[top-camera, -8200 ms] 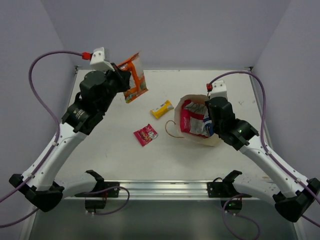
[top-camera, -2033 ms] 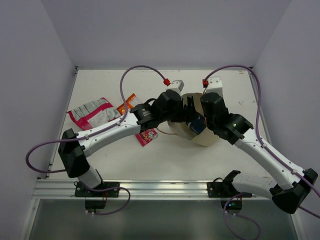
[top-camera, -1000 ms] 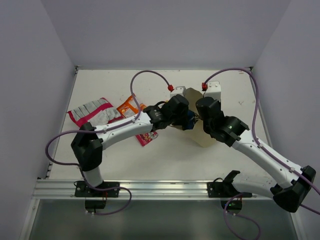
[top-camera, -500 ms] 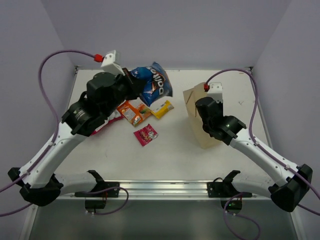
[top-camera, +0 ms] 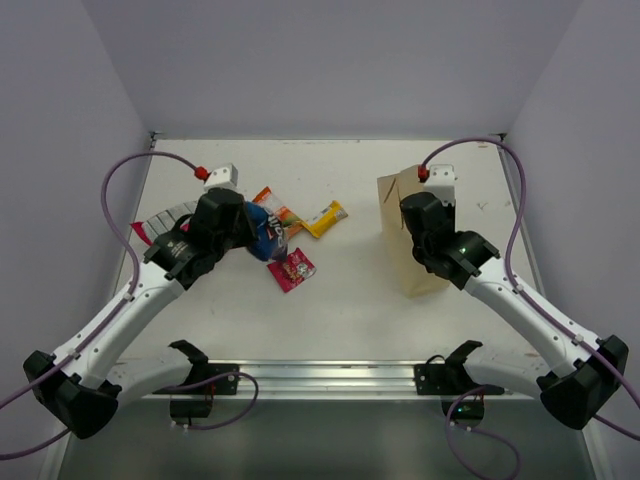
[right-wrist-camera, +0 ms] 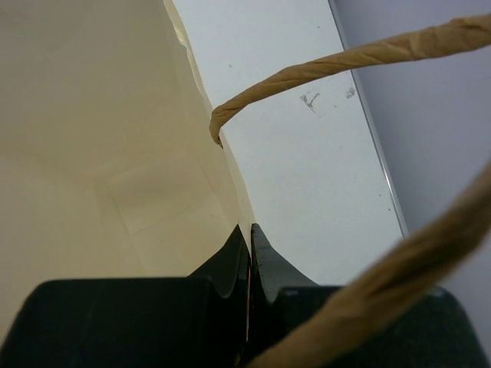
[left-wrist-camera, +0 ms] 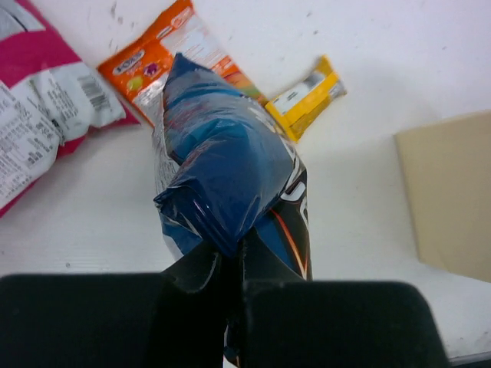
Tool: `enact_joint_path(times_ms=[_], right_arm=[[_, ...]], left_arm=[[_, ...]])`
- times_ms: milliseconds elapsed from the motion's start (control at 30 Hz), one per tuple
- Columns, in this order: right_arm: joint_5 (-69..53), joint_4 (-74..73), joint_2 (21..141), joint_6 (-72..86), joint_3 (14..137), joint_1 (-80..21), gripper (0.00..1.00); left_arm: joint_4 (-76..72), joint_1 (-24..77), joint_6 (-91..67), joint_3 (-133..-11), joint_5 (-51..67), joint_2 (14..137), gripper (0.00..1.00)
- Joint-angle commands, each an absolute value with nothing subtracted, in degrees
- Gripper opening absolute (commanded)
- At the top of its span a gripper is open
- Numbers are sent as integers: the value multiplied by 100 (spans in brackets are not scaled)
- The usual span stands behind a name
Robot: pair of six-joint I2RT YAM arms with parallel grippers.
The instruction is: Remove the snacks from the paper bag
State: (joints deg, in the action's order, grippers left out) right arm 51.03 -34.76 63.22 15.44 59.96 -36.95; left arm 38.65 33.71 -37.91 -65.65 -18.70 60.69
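Note:
My left gripper [top-camera: 252,236] is shut on the top edge of the blue Doritos bag [left-wrist-camera: 230,172], which hangs low over the table's left part [top-camera: 268,240]. Around it lie the orange packet [top-camera: 276,208], the small yellow bar [top-camera: 325,218], the red-pink square packet [top-camera: 291,270] and the pink-and-silver bag [top-camera: 160,219], partly hidden by my left arm. On the right the tan paper bag [top-camera: 397,250] is held up by my right gripper [right-wrist-camera: 249,234], shut on its wall by a twisted handle [right-wrist-camera: 345,60]. What shows of its inside [right-wrist-camera: 100,115] is bare.
The white table [top-camera: 340,310] has a raised rim, with purple walls at the back and on both sides. In the left wrist view the paper bag [left-wrist-camera: 453,192] shows as a flat tan side at the right edge. Cables loop above both arms.
My left arm drew the Doritos bag out of the paper bag, swung it up and left, then lowered it over the other packets. My right gripper kept hold of the paper bag.

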Motion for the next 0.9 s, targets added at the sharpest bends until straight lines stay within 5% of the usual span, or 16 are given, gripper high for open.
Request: enact_joint_path(times_ms=[0, 400, 500, 533, 633, 867], right_arm=[[5028, -3629, 6223, 1644, 6055, -3674, 0], [4878, -3639, 6214, 1626, 6047, -3674, 0], [4887, -3639, 6170, 1626, 6029, -3674, 0], [4878, -3639, 6144, 1626, 6021, -3674, 0], [4852, -3639, 6126, 1626, 6012, -3674, 0], [4615, -3639, 6064, 1565, 6205, -3648, 0]], left_arm=[[3446, 3173, -3937, -5743, -1609, 5643, 0], [3041, 1961, -4350, -3438, -1855, 4377, 6], [3269, 1749, -4543, -3173, -1767, 4386, 26], [3330, 1688, -4570, -3164, -1749, 4429, 55], [3665, 1661, -4676, -3252, -1767, 4439, 100], [4630, 1661, -4456, -4217, -2292, 4166, 100]])
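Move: The held blue snack bag hangs from the left fingers, and the bare table spot it goes to lies about 23 cm below, some 5 cm back and 5 cm left. From this hand the red packet is about 4 cm back and 5 cm right, the orange packet 9 cm ahead and 1 cm left, the striped pink bag 7 cm ahead and 21 cm left, all on the table. From the right hand, that spot is roughly 39 cm left, 6 cm back and 22 cm below. The left hand, still pinching the blue bag, sinks about 15 cm while swinging some 11 cm left and 6 cm back, down to the bare table on the near side of the striped pink bag and beside the red packet, its wrist turning about 20 degrees counter-clockwise and tipping down. Near the bottom the fingers open wide and let the bag go, then begin to lift by a centimetre or so, while the right hand stays put with its shut fingers still on the paper bag's rim. ##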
